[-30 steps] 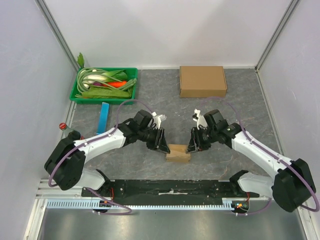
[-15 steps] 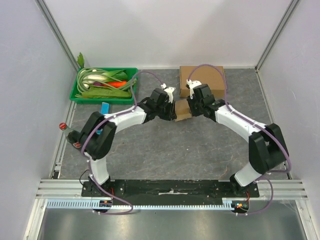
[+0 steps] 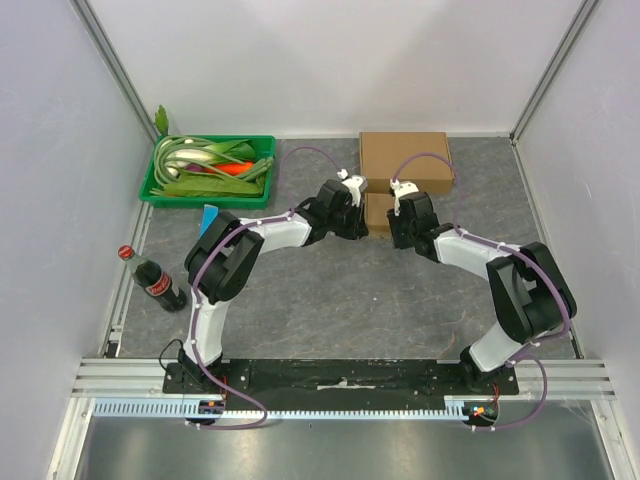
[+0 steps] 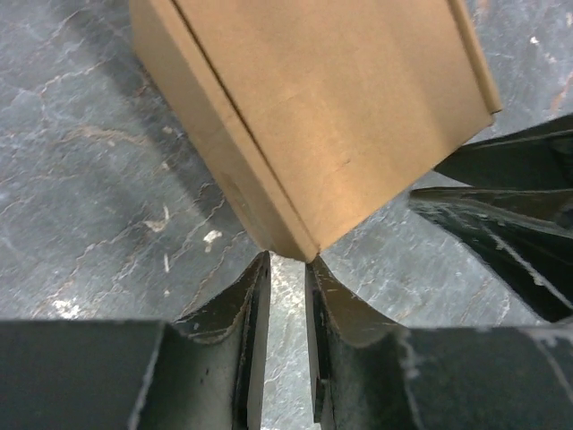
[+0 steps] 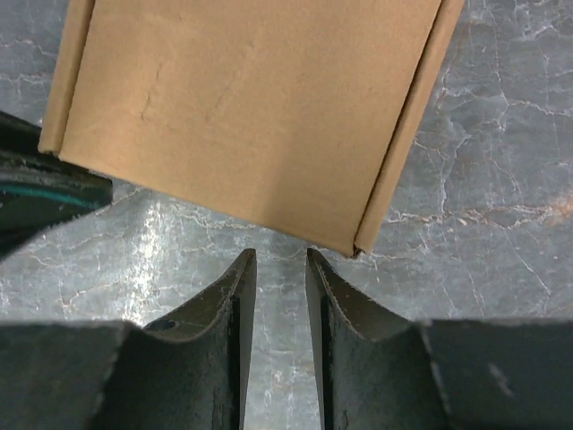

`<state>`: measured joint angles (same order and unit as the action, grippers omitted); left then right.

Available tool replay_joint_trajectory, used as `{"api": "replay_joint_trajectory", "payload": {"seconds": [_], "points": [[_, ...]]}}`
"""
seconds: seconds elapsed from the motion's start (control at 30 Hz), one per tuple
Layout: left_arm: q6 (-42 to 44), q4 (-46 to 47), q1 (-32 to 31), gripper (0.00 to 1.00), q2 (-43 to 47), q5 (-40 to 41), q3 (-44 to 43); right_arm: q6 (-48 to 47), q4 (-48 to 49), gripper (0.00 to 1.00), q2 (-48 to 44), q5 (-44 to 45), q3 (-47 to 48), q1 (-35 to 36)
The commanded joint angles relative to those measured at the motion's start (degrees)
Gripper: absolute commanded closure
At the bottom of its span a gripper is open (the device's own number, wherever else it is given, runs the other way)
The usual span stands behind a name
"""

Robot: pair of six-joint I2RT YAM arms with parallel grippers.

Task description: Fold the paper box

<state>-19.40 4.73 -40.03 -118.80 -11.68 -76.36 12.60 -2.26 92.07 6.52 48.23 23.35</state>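
The small brown paper box (image 3: 378,211) lies closed on the grey table, just in front of a larger cardboard box (image 3: 405,162). My left gripper (image 3: 358,218) is at its left side and my right gripper (image 3: 397,222) at its right. In the left wrist view a corner of the paper box (image 4: 331,116) sits right at the tips of the left gripper (image 4: 286,260), whose jaws stand narrowly open with only table between them. In the right wrist view the paper box (image 5: 242,116) lies just beyond the right gripper (image 5: 279,253), which is also narrowly open and holds nothing.
A green tray (image 3: 158,170) of vegetables stands at the back left, with a blue strip (image 3: 208,218) in front of it. A cola bottle (image 3: 155,280) stands at the left edge. Metal posts and white walls close in the table.
Both arms have reached from the near middle of the table to the back, and the small box has gone with them to beside the larger box. The cola bottle is now uncovered.
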Motion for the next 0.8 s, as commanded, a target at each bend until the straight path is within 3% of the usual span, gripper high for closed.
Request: {"api": "replay_joint_trajectory", "payload": {"seconds": [0.0,0.2,0.3,0.37,0.5,0.53,0.6,0.63,0.77], "points": [[-2.1,4.9,-0.8,0.72,-0.5,-2.7,-2.7,0.2,5.1,0.64,2.1,-1.4,2.7,-0.9],[-2.5,3.4,-0.7,0.66,-0.6,-3.4,-3.5,0.7,3.4,0.63,0.9,-1.3,3.5,-1.2],[-2.0,-1.2,-0.6,0.57,3.0,0.9,-2.3,0.8,0.6,0.53,-3.5,-1.3,3.1,-1.1],[-2.3,-4.3,-0.5,0.51,9.2,6.5,1.3,2.0,-5.2,0.40,-6.8,0.8,4.5,-1.2],[-7.3,-11.1,0.0,0.47,25.3,17.5,8.1,6.2,-21.4,0.27,-19.3,3.8,7.9,-1.2],[-8.1,-11.0,0.0,0.47,34.0,17.3,10.1,7.0,-24.5,0.20,-22.2,4.6,8.3,-1.2],[-7.9,-9.1,0.0,0.46,41.6,12.9,13.9,6.6,-32.1,0.16,-31.6,5.6,9.7,-1.2],[-7.2,-9.1,-0.1,0.46,45.6,10.6,14.0,6.3,-33.8,0.04,-35.1,5.8,10.0,-1.2],[-5.3,-7.8,-0.7,0.44,60.3,0.7,13.7,5.6,-37.0,0.02,-51.6,0.1,15.1,-1.2]]}}
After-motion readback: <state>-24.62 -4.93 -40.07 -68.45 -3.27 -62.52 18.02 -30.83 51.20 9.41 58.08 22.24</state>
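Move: The small folded box sits just beyond both hands. Its middle is about 6 cm ahead of the left hand, 6 cm to its right and 2 cm lower; from the right hand it is some 7 cm ahead, 4 cm to the left and 2 cm lower. Against its far side stands the large box, its middle about 23 cm ahead and 12 cm right of the left hand, 24 cm ahead and 2 cm right of the right one. The small box gets a last nudge at its near edge: the left fingertips at its near left corner ease 1.5 cm right, the right ones about 1 cm forward. Then both hands come free and rise fast away from it, left some 25 cm up while swinging left and back, right slightly less, going back and right. Both grippers open, the right almost fully, and tip upward about 20 degrees. ##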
